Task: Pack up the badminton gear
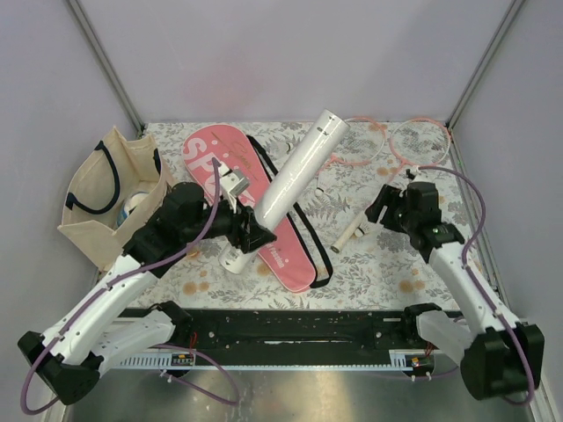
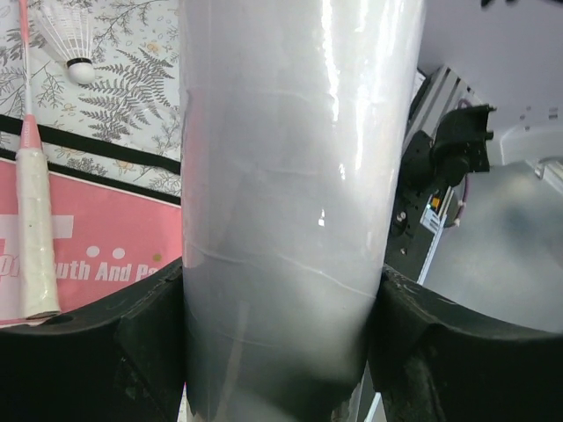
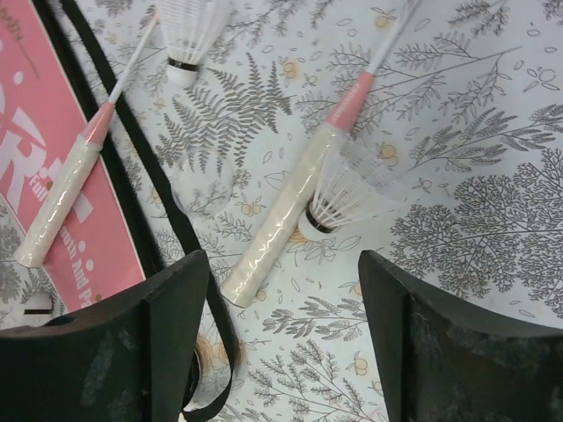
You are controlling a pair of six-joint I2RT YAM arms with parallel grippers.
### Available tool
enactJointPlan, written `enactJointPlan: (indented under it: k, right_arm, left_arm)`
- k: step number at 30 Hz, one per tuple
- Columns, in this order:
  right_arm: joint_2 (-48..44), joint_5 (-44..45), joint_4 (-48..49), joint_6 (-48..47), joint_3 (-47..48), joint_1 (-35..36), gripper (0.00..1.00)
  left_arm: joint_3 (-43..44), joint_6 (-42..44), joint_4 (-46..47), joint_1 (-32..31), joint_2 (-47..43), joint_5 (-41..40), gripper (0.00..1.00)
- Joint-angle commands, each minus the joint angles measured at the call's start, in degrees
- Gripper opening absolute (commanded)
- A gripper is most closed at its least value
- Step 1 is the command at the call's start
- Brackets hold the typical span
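Note:
My left gripper (image 1: pixel 259 230) is shut on the long white tube (image 1: pixel 295 171), holding it tilted above the pink "SPORT" cover (image 1: pixel 204 151). In the left wrist view the tube (image 2: pixel 290 176) fills the gap between both fingers (image 2: pixel 97 352). Two pink-framed rackets (image 1: pixel 420 141) lie at the back right. One white handle (image 3: pixel 280 221) lies on the table just ahead of my open right gripper (image 3: pixel 283 274), with a shuttlecock (image 3: pixel 345 198) against it. The other handle (image 3: pixel 63 207) rests on the cover (image 3: pixel 26 149). The cover's black strap (image 3: pixel 149 176) runs past the right gripper's left finger.
A beige tote bag (image 1: pixel 106 198) with navy handles stands open at the left, close to my left arm. Another shuttlecock (image 3: pixel 189 35) lies further back on the floral cloth. Grey walls close in the table on three sides.

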Motion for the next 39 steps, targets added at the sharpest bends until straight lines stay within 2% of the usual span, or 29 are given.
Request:
enactJointPlan:
  k: [1, 6, 12, 17, 29, 31, 32, 34, 39]
  right_arm:
    - [9.2, -13.6, -4.0, -5.2, 8.3, -8.2, 0.75]
    - [20.8, -23.8, -4.3, -6.3, 12.6, -16.3, 0.73]
    - [33.8, -29.6, -8.0, -10.0, 19.1, -17.7, 0.73]
    - [36.8, -31.1, -7.3, -11.5, 19.2, -17.7, 0.72]
    - [39.9, -30.4, -8.7, -13.0, 19.7, -18.0, 0.54]
    - [40.3, -30.0, -8.9, -13.5, 19.8, -18.1, 0.55]
    - [40.7, -29.9, -8.9, -13.6, 20.0, -18.2, 0.61]
    - [41.4, -30.2, -9.4, -14.0, 20.7, -18.2, 0.63]
    - [41.8, -33.2, -9.4, -14.3, 20.8, -18.3, 0.51]
  left_arm:
    - [1.4, 5.7, -0.4, 0.1, -4.7, 3.5, 0.46]
    - [-2.7, 5.8, 2.7, 0.2, -8.1, 8.1, 0.46]
    - [-5.1, 4.3, 5.3, 0.2, -8.5, 12.5, 0.46]
    - [-5.2, 4.2, 4.1, 0.1, -8.0, 13.5, 0.46]
    - [-6.3, 4.0, 3.6, 0.2, -6.8, 16.9, 0.46]
    - [-6.6, 3.8, 3.5, 0.1, -6.8, 17.4, 0.46]
    - [-6.8, 3.9, 3.3, 0.2, -6.8, 17.6, 0.46]
    - [-7.0, 3.9, 3.1, 0.1, -6.8, 17.7, 0.46]
    - [-7.1, 3.9, 3.1, 0.1, -6.8, 17.9, 0.46]
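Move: The shuttlecock for the right gripper lies roughly 6 cm ahead of it, about 1 cm to its left and some 13 cm below. The racket handle's middle is about 5 cm left of that shuttlecock and 2 cm nearer the base; the clear cap sits some 11 cm left of it, level with it. A second shuttlecock is about 15 cm farther out and 16 cm left. From the left gripper, the first shuttlecock is roughly 17 cm ahead, 40 cm right and 26 cm below. Lower the right gripper about 9 cm and reach some 5 cm forward towards the shuttlecock beside the racket handle, swinging slightly right on the way, tipping the fingers down and narrowing them partway, still short of a grasp. Keep the left gripper's hold on the white tube and draw it back about 6 cm, then slightly down, turning it some 15 degrees clockwise. ##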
